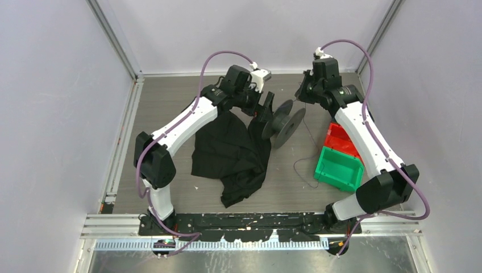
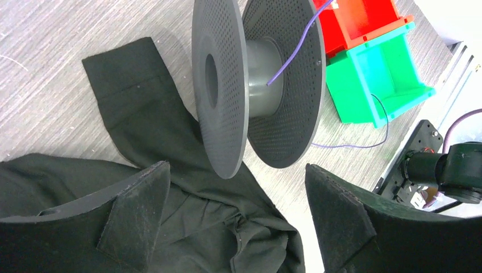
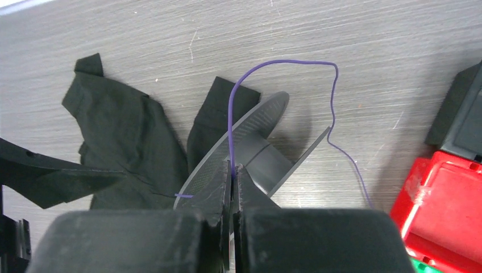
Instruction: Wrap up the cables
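A grey spool [image 1: 282,124] rests on its rims at the middle of the table, one flange on the black cloth [image 1: 233,153]. The cable [image 3: 284,61] is a thin purple wire. It arcs up from my right gripper [image 3: 233,170], which is shut on it just above the spool [image 3: 250,153], then trails down toward the red bin. In the left wrist view the cable [image 2: 295,51] leaves the spool's hub [image 2: 264,77] and runs past the green bin. My left gripper [image 2: 239,187] is open beside the spool [image 2: 227,85], with only cloth beneath its fingers [image 2: 136,210].
A red bin [image 1: 341,138] and a green bin [image 1: 339,169] stand right of the spool. The black cloth [image 2: 170,170] spreads left and toward the near edge. Both arms meet over the table's far half, with walls close on three sides.
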Robot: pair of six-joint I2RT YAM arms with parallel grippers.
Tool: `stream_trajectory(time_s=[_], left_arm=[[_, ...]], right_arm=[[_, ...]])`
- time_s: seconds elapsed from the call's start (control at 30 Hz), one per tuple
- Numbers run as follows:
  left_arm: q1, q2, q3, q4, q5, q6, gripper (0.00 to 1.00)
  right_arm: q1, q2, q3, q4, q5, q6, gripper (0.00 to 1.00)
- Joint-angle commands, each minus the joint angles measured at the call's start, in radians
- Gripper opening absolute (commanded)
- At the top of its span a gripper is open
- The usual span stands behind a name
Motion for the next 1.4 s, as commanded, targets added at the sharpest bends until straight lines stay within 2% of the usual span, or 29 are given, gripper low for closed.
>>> stream_trajectory(time_s=[0.0,0.3,0.63,0.83,1.1,1.23,1.37], left_arm=[[0.004,0.019,0.043,0.067,0.026,0.06,0.89],[0.004,0.026,0.005,0.186,0.022,0.031,0.87],[0.002,0.047,-0.028,0.255,0.054,0.002,0.87],[-0.01,0.051,-0.045,0.271,0.03,-0.001,0.82],[-0.058,-0.016,-0.21,0.442,-0.118,0.034,0.72],[-0.058,-0.056,-0.304,0.563,-0.131,0.036,0.66],[-0.058,-0.087,-0.381,0.668,-0.137,0.017,0.65]], right_arm=[[0.035,0.044,0.108,-0.11,0.076,-0.144,0.0],[0.114,0.146,0.225,-0.184,0.195,-0.23,0.0],[0.146,0.23,0.285,-0.176,0.156,-0.209,0.0],[0.152,0.236,0.27,-0.158,0.116,-0.182,0.0],[0.152,0.247,0.254,-0.148,0.081,-0.149,0.0],[0.152,0.237,0.23,-0.134,0.077,-0.149,0.0],[0.152,0.233,0.213,-0.122,0.062,-0.146,0.0]])
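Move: The spool stands on its rims about 7 cm to the left gripper's right, roughly level with it fore and aft, its middle some 14 cm below; the black cloth lies about 10 cm back and 10 cm left of that gripper, on the table. From the right gripper, which already pinches the cable, the spool is about 4 cm left, 3 cm back and 18 cm down, while the red bin sits some 17 cm right and 8 cm back, 24 cm below. Bring the left gripper a little right and forward towards the spool, then drop it about 8 cm so the open fingers come down around the near edge of the left flange, narrowing them by about a quarter without shutting. Meanwhile carry the pinched cable about 5 cm left and 4 cm down over the spool with the right gripper, dipping its left side and turning it slightly counter-clockwise. ##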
